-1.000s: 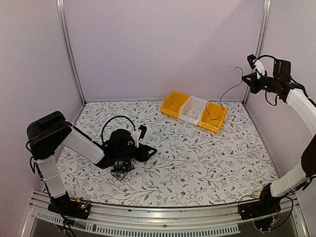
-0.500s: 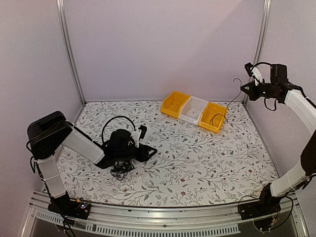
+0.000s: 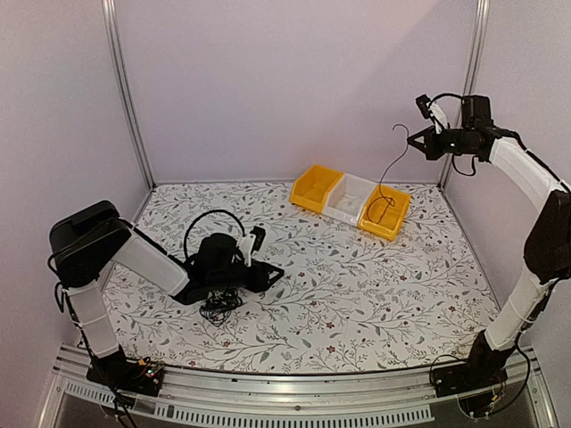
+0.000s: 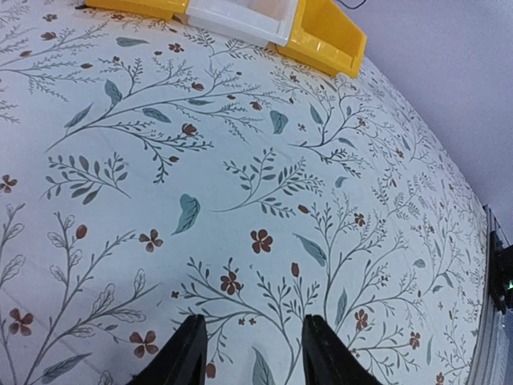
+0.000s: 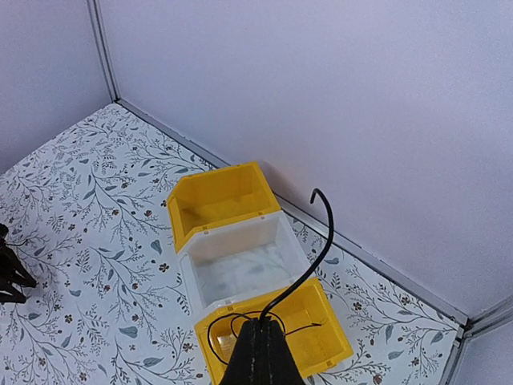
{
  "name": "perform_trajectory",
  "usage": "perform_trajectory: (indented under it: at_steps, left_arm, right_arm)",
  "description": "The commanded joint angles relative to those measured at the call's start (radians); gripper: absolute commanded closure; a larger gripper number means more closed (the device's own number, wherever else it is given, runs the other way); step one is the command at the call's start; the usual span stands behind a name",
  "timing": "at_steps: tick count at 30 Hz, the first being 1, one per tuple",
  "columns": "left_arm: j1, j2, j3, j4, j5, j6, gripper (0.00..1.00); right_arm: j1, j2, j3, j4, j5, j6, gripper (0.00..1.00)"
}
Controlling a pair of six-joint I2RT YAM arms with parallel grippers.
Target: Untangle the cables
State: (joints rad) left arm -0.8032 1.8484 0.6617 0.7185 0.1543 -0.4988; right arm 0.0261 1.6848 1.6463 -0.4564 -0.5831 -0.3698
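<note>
My right gripper (image 3: pixel 426 143) is high at the back right, shut on one thin black cable (image 3: pixel 389 169). That cable hangs down and its lower loop lies in the right yellow bin (image 3: pixel 378 231). In the right wrist view the shut fingertips (image 5: pixel 260 327) pinch the cable (image 5: pixel 323 245), whose free end curls upward. A small clump of tangled cables (image 3: pixel 219 308) lies on the table by my left arm. My left gripper (image 3: pixel 275 273) sits low beside that clump. In its wrist view the left gripper (image 4: pixel 252 341) is open over bare tablecloth, with nothing between the fingers.
Three bins stand in a row at the back: a yellow one (image 3: pixel 316 189), a white one (image 3: pixel 349 200) and the right yellow one. The floral tablecloth (image 3: pixel 375 294) covers the table. Metal posts and lilac walls enclose the back and sides.
My right gripper has swung left and slightly down with the cable, which still hangs over the right yellow bin. The left arm has not moved.
</note>
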Motion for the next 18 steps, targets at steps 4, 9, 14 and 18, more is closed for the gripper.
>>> perform_trajectory:
  at_steps: [4,9,14,18]
  left_arm:
    - [-0.013,0.015,0.024,-0.011,0.007,0.000,0.60]
    - [-0.012,0.013,0.024,-0.023,0.001,0.005,0.60]
    - [-0.011,0.025,0.026,-0.021,0.006,0.005,0.60]
    - [-0.011,0.040,0.033,-0.009,0.013,-0.001,0.60]
  right_arm:
    - [0.025,0.098,0.055,0.028,0.025,0.007,1.00]
    - [0.024,0.147,-0.002,0.055,0.087,-0.030,1.00]
    - [0.020,0.144,-0.069,0.099,0.144,-0.042,1.00]
    - [0.022,0.173,-0.070,0.100,0.165,-0.041,1.00]
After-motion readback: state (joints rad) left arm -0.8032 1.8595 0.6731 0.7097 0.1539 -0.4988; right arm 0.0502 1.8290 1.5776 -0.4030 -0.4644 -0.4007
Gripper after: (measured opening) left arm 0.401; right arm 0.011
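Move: The right hand holds the pulled-out cable high over the bins, its lower loops hanging toward the right yellow bin. That bin's middle lies about 6 cm ahead, 3 cm left and 28 cm below. The white bin is roughly 14 cm ahead and 12 cm left, the left yellow bin some 20 cm ahead and 21 cm left, both equally low. From the left hand the right yellow bin is about 25 cm ahead and 29 cm right, slightly below. Lower the right gripper about 10 cm toward the right yellow bin, keeping it shut on the cable. Begin with a small swing forward and left and a slight rise, then sink quickly, ending some 3 cm farther forward with the sideways swing undone and the fingers tipped roughly 10 degrees more downward. ##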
